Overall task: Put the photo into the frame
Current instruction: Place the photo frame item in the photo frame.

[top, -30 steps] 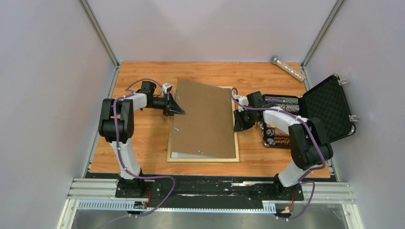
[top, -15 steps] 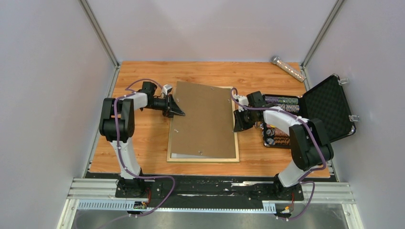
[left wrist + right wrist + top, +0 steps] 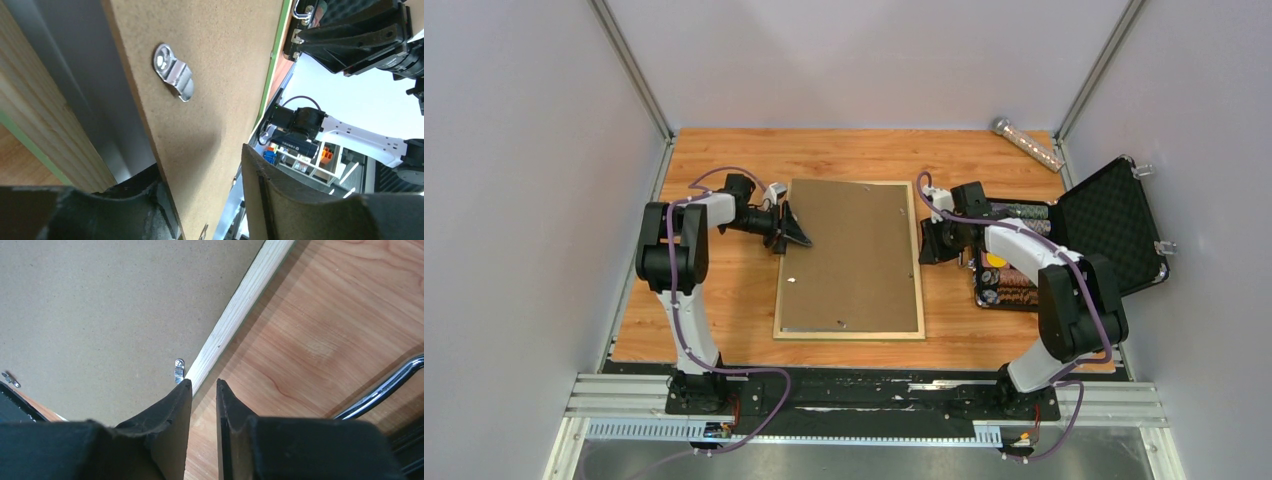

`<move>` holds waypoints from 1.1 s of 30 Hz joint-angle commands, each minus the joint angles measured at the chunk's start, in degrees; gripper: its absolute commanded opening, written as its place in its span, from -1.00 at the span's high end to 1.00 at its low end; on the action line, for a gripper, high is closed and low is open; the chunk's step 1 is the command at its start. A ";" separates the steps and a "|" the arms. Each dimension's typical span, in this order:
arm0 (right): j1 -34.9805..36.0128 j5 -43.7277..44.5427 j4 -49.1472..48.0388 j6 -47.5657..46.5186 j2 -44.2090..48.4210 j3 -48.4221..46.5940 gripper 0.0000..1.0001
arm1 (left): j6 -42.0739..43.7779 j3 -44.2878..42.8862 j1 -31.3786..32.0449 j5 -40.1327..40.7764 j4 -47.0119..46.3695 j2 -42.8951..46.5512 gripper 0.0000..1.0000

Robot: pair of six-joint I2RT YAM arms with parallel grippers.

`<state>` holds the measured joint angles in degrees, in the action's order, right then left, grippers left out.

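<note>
The frame (image 3: 849,333) lies face down mid-table, pale wood rails up. A plain brown backing board (image 3: 854,255) lies slightly askew on it, its left edge raised, and hides the photo. My left gripper (image 3: 799,235) is at the board's left edge, open. In the left wrist view the board (image 3: 210,75) runs between the jaws (image 3: 200,165), against the left finger and apart from the right one. A grey surface shows beneath it beside the wood rail (image 3: 35,115); I cannot tell what it is. My right gripper (image 3: 927,250) sits just right of the frame rail (image 3: 240,305), open (image 3: 204,382) by a narrow gap with only table showing.
An open black case (image 3: 1114,225) with rows of poker chips (image 3: 1014,212) stands at the right, close to the right arm. A clear tube (image 3: 1027,143) lies at the back right corner. Small metal clips (image 3: 179,370) sit along the board's edges. Grey walls enclose the table.
The board was skewed and lifted at its left edge; now it is straighter and lower, but still slightly askew with its left edge up. The left jaws have parted from it. The right gripper moved back and slightly right.
</note>
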<state>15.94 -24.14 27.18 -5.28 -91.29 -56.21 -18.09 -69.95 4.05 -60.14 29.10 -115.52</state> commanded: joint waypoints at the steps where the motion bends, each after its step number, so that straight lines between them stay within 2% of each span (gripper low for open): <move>1: 0.06 -1.17 -0.36 0.00 1.05 -2.02 0.53 | 2.43 -2.36 0.25 -0.25 0.91 -0.47 -0.11; 11: 0.06 -1.76 -0.43 0.18 0.32 -2.15 0.53 | 3.42 -3.42 0.25 1.25 2.16 -0.83 -0.66; 18: 0.11 -1.87 -0.45 0.22 0.08 -2.26 0.53 | 3.62 -4.50 0.83 1.74 2.64 -1.40 -0.89; 24: 0.09 -1.83 -0.41 0.10 -0.46 -2.52 0.53 | 4.20 -5.12 2.19 2.57 3.17 -1.80 -0.99; 33: -0.05 -1.70 -0.40 -0.17 -1.16 -2.68 0.53 | 3.87 -3.83 3.85 3.57 2.70 -0.26 -1.00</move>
<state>15.94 -25.06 27.22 -5.26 -91.79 -56.69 -16.29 -73.56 6.35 -57.69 32.45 -116.57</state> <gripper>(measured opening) 0.233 0.994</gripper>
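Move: The backing board lies almost inside the frame, its left edge still lifted a little at the left hand's half-open fingers; its middle is some 13 cm to that hand's right, 2 cm back and about 2 cm lower. The frame's left rail runs about 2 cm to the hand's left, 2 cm below. A metal clip on the board sits roughly 6 cm ahead and 1 cm to the right. From the right hand the board's middle is about 16 cm left, level fore and aft, 4 cm below. The board's raised left edge is released by the left hand, whose fingers spread from half to fully open while it dips barely 1 cm and comes back up. The hand then eases about 1 cm to the right, in over the board, the lower fingertip leaving the underside of the edge and ending beside it at the left rail. ##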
